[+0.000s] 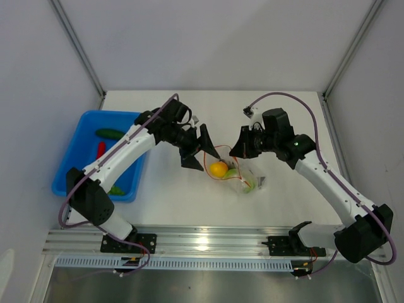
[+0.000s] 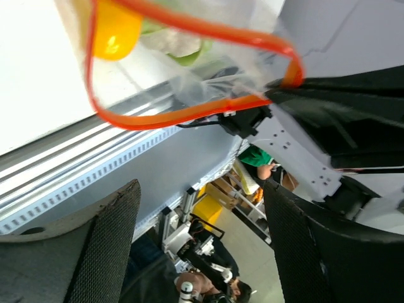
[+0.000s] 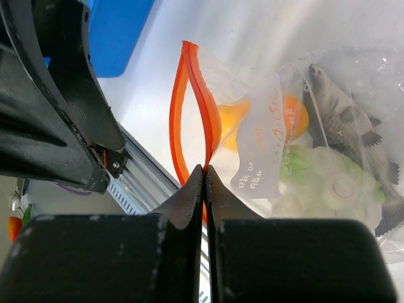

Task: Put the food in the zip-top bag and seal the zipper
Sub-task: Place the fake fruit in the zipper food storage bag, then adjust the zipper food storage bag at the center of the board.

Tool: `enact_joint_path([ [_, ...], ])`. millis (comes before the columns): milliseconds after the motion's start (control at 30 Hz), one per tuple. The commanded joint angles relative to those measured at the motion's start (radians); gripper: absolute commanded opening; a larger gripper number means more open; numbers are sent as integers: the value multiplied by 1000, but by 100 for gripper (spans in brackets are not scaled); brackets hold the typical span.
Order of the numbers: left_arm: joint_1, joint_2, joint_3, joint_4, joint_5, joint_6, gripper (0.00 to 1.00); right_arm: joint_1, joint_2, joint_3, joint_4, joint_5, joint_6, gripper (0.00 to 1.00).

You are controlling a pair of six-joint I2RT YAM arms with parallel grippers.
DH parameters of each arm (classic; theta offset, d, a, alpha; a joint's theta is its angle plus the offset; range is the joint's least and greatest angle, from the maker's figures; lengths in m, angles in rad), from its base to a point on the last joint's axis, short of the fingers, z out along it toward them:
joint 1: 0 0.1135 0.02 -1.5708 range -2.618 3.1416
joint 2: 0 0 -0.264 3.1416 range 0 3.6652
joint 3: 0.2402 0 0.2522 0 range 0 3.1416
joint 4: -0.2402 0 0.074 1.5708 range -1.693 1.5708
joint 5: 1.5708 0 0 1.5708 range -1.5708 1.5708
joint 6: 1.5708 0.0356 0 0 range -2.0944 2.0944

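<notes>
The clear zip-top bag [image 1: 243, 178] lies at mid table with its mouth open. Its orange-red zipper [image 3: 189, 76] forms a loop, also seen in the left wrist view [image 2: 183, 115]. My right gripper [image 3: 205, 169] is shut on one end of the zipper; it also shows in the top view [image 1: 235, 151]. Inside the bag are an orange-yellow piece [image 1: 218, 169], a white-green leafy vegetable [image 3: 319, 183] and a grey fish-shaped toy [image 3: 347, 120]. My left gripper [image 1: 197, 153] is open and empty just left of the mouth [image 2: 202, 189]. A dark green cucumber [image 1: 110, 133] and a red chili [image 1: 101, 149] lie in the tray.
A blue plastic tray [image 1: 76, 151] stands at the left of the table, with another green piece [image 1: 117, 189] near its front edge. An aluminium rail [image 1: 208, 240] runs along the near table edge. Frame posts rise at the back corners.
</notes>
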Motion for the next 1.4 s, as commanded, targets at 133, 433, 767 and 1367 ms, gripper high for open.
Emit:
enact_joint_path([
  [133,-4,-72,-181,86,11,-34,78,2,30,87,2,-8,35,0],
  [433,-7,64,-87,143,-53,-31,73,2,13,81,12,-20,60,0],
  [767,-19,134,-59,97,-131,59,37,2,1,89,-1,-13,71,0],
  [1367,-22,69,44,-10,-374,161,1,2,1,122,-63,20,60,0],
])
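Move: The left edge of the bag's orange zipper mouth is about 9 cm below the open left hand, 3 cm ahead and 2 cm to its left. The yellow fruit, just inside the mouth, lies 4 cm ahead, 5 cm right and some 14 cm down; the lettuce is level ahead, 15 cm right and 16 cm down. From the right hand, pinching the zipper's other side, that left edge is 11 cm left, 1 cm back and 9 cm down. Left hand sinks some 10 cm, working forward, and shuts to pinch the zipper's left edge; right keeps its pinch. ##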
